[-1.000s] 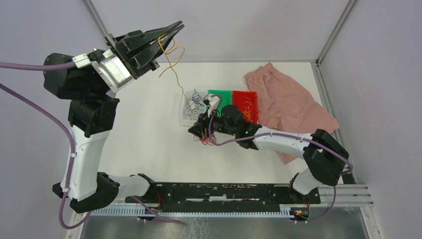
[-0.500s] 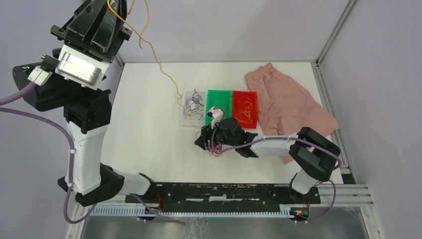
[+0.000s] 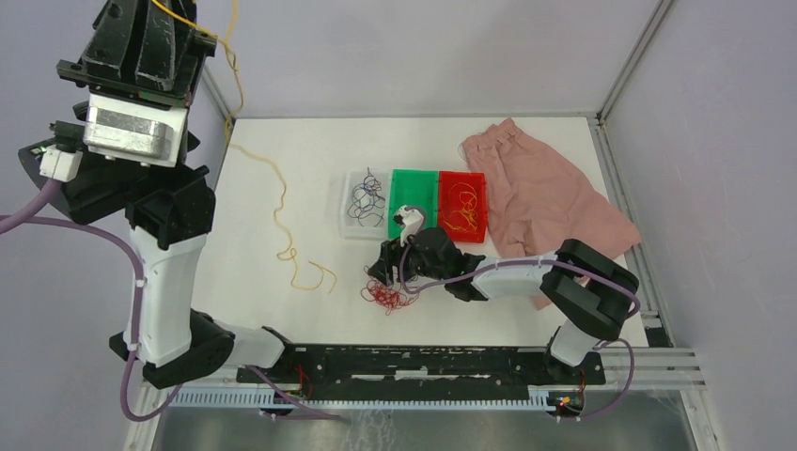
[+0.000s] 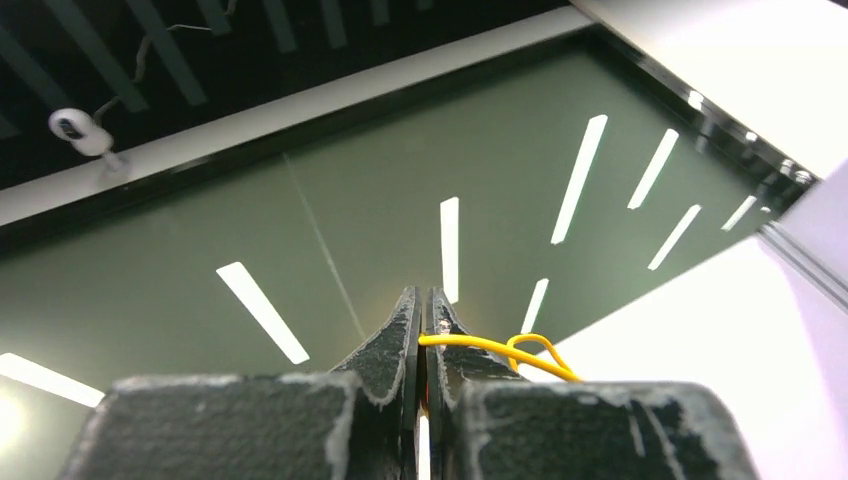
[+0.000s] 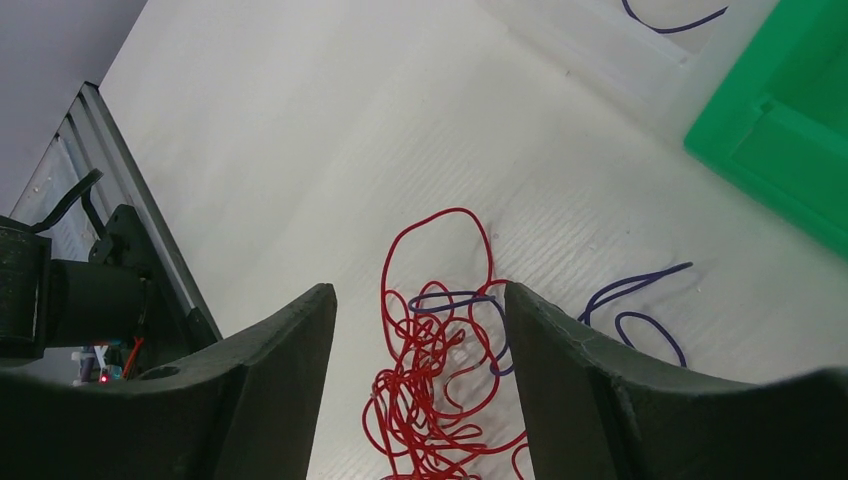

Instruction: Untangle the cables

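My left gripper [image 4: 424,300] is raised high at the far left and is shut on one end of the orange-yellow cable [image 4: 500,348]. That cable [image 3: 282,221] hangs down and trails in a wavy line across the left of the table. My right gripper [image 5: 418,292] stands open just above a tangle of red cable [image 5: 430,400] with a purple strand [image 5: 640,300] looped through it; neither finger touches it. In the top view the red tangle [image 3: 385,296] lies in front of the trays, under the right gripper [image 3: 381,272].
A clear tray [image 3: 350,224] holds purple cables, a green tray [image 3: 414,188] sits beside it, and a red tray [image 3: 475,183] holds orange cables. A pink cloth [image 3: 545,197] lies at the back right. The black base rail [image 3: 414,362] runs along the near edge.
My left arm swung up and left, drawing the orange-yellow cable out of the tangle; it now trails on the table. My right gripper opened and the red tangle lies on the table.
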`<state>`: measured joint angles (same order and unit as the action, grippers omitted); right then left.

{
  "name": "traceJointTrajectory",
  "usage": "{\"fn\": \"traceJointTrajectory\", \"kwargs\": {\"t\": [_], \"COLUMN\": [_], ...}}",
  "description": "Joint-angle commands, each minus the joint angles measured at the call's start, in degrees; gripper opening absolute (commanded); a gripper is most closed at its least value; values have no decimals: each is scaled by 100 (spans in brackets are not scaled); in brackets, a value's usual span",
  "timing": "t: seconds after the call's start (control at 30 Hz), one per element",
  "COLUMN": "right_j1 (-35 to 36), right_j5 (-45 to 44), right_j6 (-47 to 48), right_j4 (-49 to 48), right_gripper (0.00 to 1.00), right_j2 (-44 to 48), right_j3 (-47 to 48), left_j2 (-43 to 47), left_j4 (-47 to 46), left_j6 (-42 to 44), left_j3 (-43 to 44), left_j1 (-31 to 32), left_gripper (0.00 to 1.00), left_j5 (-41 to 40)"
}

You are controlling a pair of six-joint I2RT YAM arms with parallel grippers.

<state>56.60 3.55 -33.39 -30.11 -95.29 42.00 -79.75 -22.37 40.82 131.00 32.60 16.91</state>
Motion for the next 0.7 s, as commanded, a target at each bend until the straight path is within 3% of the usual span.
{"fn": "traceJointTrajectory", "kwargs": {"t": [0.0, 0.23, 0.67], "right_j1": [32, 32, 13], "right_j5": [-10, 123, 102], "right_j6": [89, 573, 515], "right_j4": [-345, 726, 1161], "right_gripper": [71, 73, 71], "right_j2": [596, 1768, 1729], "right_j3": [54, 948, 2289], "left_j2": [534, 1185, 1650], "left_j4": [496, 979, 1341], "left_j6": [-142, -539, -1168], "left_j3": [-798, -2399, -4247], "left_j1": [19, 19, 19], "left_gripper": [3, 3, 3], "left_j5": [380, 643, 751]}}
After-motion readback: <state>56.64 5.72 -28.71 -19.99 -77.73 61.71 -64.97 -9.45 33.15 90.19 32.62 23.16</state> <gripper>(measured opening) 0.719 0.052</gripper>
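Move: The red box, where the yellow cables go, lies some 25 cm ahead of the left hand, about 28 cm to its right and roughly 80 cm below. Level with it, side by side, stand the green box, about 17 cm to this hand's right, and the clear box, 6 cm right. The red cables lie 5 cm right of the right hand, 2 cm back and some 7 below; the blue cable is 8 cm right and 3 ahead, equally low. The yellow cable, still pinched in the shut left fingers and already clear of the red cables, is brought down about 20 cm with a good 10 cm each forward and right, towards the boxes, while the upward-pointing wrist tips forward and right some 40 degrees. The right hand, empty with fingers staying open, rises steeply about 25 cm off the red cables, its fingers tilting up. ##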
